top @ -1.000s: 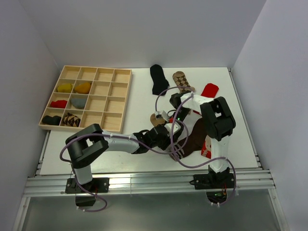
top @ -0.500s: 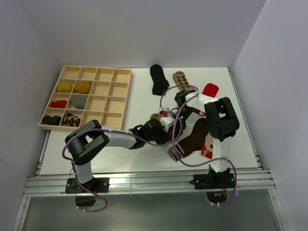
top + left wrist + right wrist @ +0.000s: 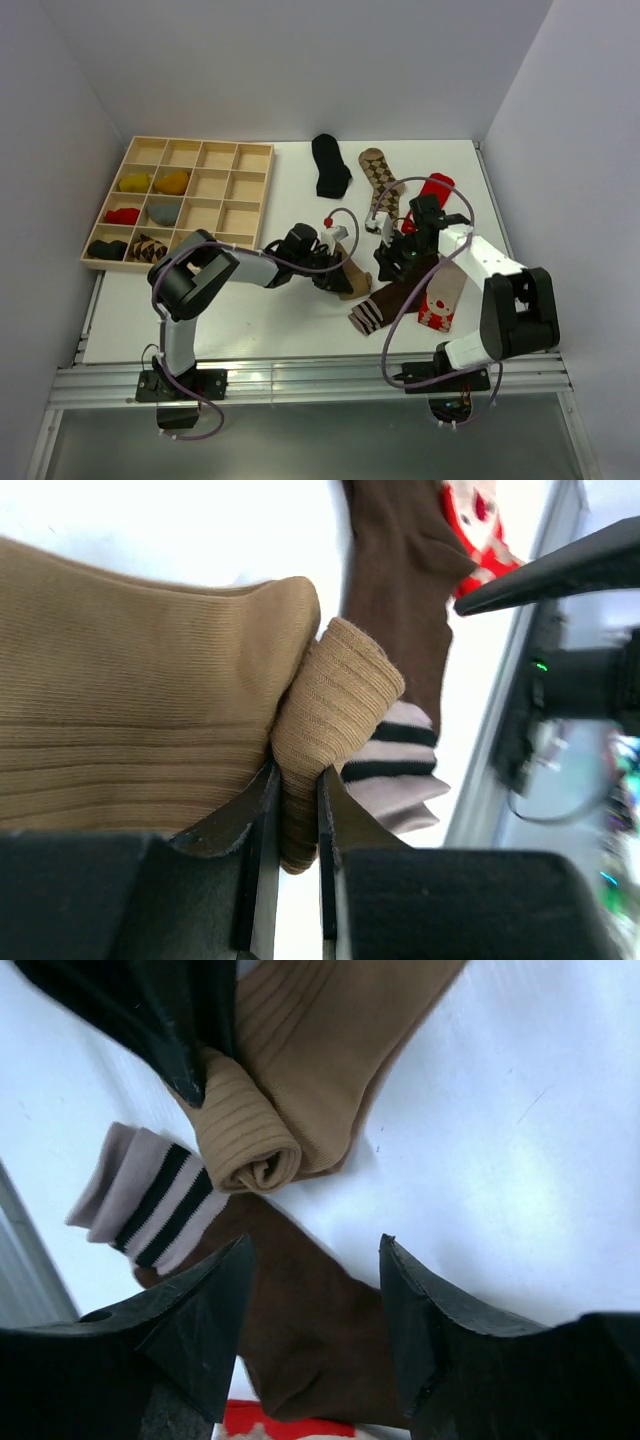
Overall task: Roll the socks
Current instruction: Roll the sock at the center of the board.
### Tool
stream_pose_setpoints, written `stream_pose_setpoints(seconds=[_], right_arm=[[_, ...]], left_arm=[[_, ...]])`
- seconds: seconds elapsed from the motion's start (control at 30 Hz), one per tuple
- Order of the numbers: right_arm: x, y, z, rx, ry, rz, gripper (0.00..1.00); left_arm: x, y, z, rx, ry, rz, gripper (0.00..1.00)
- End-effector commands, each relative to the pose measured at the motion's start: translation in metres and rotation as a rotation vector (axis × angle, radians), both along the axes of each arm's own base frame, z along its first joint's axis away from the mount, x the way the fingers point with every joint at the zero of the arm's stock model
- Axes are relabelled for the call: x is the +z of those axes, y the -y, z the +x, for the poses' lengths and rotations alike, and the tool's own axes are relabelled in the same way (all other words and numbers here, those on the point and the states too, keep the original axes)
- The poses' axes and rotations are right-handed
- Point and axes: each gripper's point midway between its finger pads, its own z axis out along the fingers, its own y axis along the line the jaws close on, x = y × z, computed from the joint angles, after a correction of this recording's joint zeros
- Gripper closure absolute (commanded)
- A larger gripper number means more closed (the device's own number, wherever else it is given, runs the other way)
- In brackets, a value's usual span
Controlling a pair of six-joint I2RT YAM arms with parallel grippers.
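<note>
My left gripper is shut on the rolled end of the tan sock, mid-table in the top view. My right gripper hangs open just right of it, above the dark brown sock. That sock's striped cuff lies beside the tan roll. The red sock with a white figure lies under the brown one. The brown argyle sock and the black sock lie flat at the back.
A pale wooden grid tray stands at the back left with several rolled socks in its left compartments. Another piece of red sock lies by the argyle one. The right arm's elbow is near the table's right front.
My right gripper has opened, let go and swung right, off the tan sock. My left gripper has closed on the sock's rolled end.
</note>
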Motion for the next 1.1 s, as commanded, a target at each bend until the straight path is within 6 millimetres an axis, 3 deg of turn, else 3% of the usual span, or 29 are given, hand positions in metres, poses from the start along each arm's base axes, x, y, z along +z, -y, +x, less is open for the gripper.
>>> stream_pose_setpoints(seconds=[0.0, 0.13, 0.27, 0.43, 0.73, 1.07], right_arm=[[0.016, -0.006, 0.012, 0.115, 0.209, 0.014, 0.38], [0.014, -0.014, -0.003, 0.21, 0.244, 0.008, 0.36], [-0.002, -0.024, -0.018, 0.276, 0.298, -0.051, 0.34], [-0.009, -0.05, -0.028, 0.359, 0.377, -0.087, 0.32], [-0.02, -0.063, -0.027, 0.401, 0.403, -0.126, 0.33], [-0.041, -0.062, -0.027, 0.42, 0.396, -0.179, 0.39]], left_arm=[[-0.023, -0.019, -0.037, -0.09, -0.307, 0.057, 1.0], [-0.024, -0.022, -0.033, -0.077, -0.428, 0.073, 1.0], [-0.026, -0.027, -0.027, -0.053, -0.48, 0.12, 1.0], [-0.026, -0.027, -0.021, -0.047, -0.501, 0.168, 0.99], [-0.029, -0.025, -0.017, -0.042, -0.524, 0.196, 1.0], [-0.03, -0.023, -0.015, -0.046, -0.536, 0.2, 0.97]])
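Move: The left fingers already pinch the tan sock's rolled end, whose middle lies about 2 cm to the right of that hand's point; the dark brown sock's middle is some 13 cm right of this hand and 3 cm back, about 2 cm lower. From the open right hand, that rolled end is roughly 7 cm left, 4 cm back and 4 cm below; the dark brown sock lies 6 cm back, 3 cm right, and the reindeer sock 5 cm back, 13 cm right, both about 6 cm lower. After a slight lift, the right hand sweeps about 6 cm left, back and down to bring its still-open fingers around the free side of the tan roll, easing a little forward again late on as it sinks and swings counter-clockwise some 25 degrees. Meanwhile the left hand keeps its pinch on the roll and turns it about 30 degrees around its rightward-pointing fingers, top going forward, while easing a centimetre or so left and back. ##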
